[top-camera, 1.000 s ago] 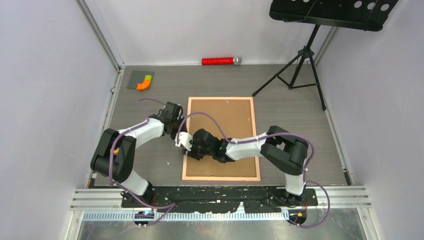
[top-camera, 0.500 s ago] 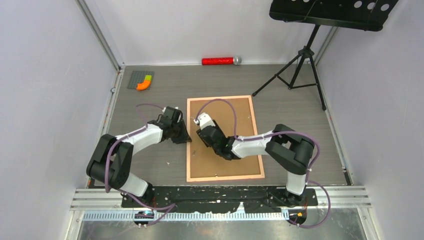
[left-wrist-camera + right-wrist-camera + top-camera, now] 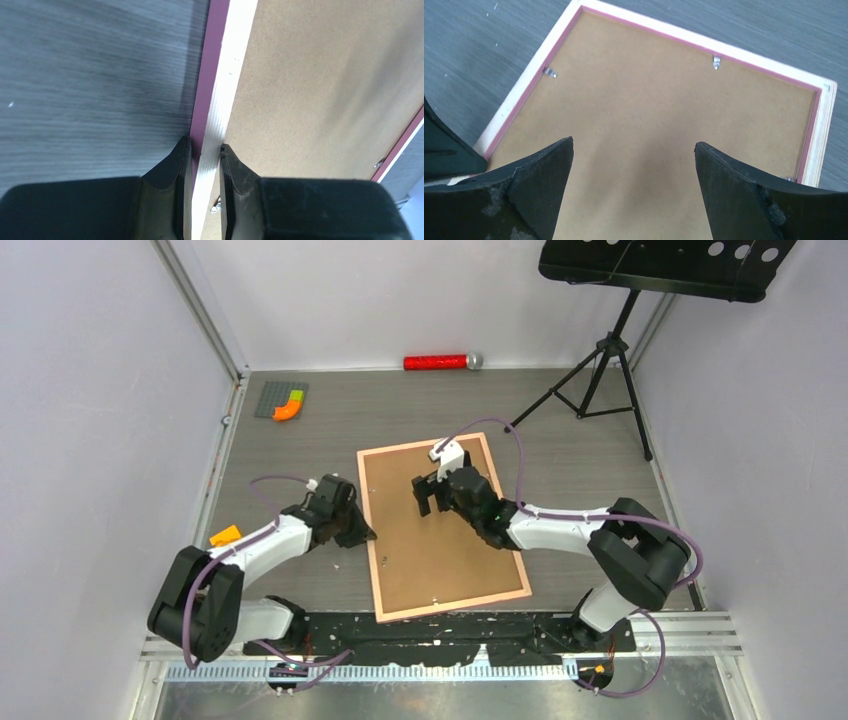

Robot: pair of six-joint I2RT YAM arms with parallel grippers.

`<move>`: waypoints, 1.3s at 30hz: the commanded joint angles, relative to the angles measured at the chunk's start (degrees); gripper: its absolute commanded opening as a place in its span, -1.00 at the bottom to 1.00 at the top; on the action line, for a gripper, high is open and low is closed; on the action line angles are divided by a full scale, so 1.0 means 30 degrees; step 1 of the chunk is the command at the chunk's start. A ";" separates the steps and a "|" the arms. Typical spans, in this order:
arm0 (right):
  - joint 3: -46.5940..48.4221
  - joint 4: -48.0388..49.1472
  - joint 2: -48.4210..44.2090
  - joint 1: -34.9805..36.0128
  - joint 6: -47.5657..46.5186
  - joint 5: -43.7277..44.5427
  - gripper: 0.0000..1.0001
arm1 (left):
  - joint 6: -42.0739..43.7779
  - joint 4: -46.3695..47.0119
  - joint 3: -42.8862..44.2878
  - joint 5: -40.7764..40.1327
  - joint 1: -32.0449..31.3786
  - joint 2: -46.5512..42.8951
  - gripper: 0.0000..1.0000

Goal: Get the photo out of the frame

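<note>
The frame [image 3: 455, 604] lies face down on the table, turned slightly askew, its pale pink-tan rim showing round the brown backing board [image 3: 440, 550]. The photo is hidden under that board. My left gripper [image 3: 362, 532] is shut on the frame's left rim; in the left wrist view the pale rim [image 3: 227, 75] runs between the two fingers of that gripper [image 3: 202, 150]. My right gripper [image 3: 430, 495] is wide open and empty, hovering over the far part of the backing board [image 3: 649, 110]. The frame's rim [image 3: 824, 125] and small metal tabs [image 3: 716, 61] show ahead of it.
A music stand's tripod [image 3: 590, 380] stands at the back right. A red cylinder [image 3: 437, 362] lies by the back wall. A grey baseplate with orange and green bricks [image 3: 281, 400] sits at the back left.
The frame has turned counterclockwise, its far end swinging left. My left gripper has moved nearer along the left rim. My right gripper has lifted off the near left and moved to the far part.
</note>
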 commanded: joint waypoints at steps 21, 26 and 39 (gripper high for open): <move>-0.0567 0.0073 -0.1729 -0.2827 0.2528 -0.3131 0.91 | -0.6918 -0.2644 0.0807 -0.2562 -0.0383 -0.0525 -0.97; -0.0436 -0.0019 -0.1711 -0.2971 0.2424 -0.3281 0.91 | -0.7366 -0.2384 0.1249 -0.0677 -0.2868 0.0619 -0.50; -0.1281 0.1402 -0.2332 -0.3025 -0.1704 -0.6675 0.91 | -0.3611 -0.6087 0.1962 -0.4696 -0.1116 -0.4336 0.99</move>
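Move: The left fingers already pinch the frame's left rail about midway; from them the frame's middle lies some 12 cm right and 2 cm ahead, the near-left corner 16 cm back and 1 cm right, and a metal clip 4 cm back and 2 cm right. The open right hand hovers roughly 9 cm above the backing board: the frame's middle is 6 cm back and 2 cm to its right, the far-right corner 11 cm ahead and 10 cm right. Still pinching the rail, the left hand swings it some 6 cm left while turning about 25 degrees counter-clockwise, then reverses about 10 cm right and a few cm back with the wrist partly unwinding, opens wide to let go of the rail, and lifts about 4 cm while easing forward and left again. Meanwhile the right hand stays open above the backing board, touching nothing, and shifts about 4 cm right and slightly forward before holding there and easing back a little. ##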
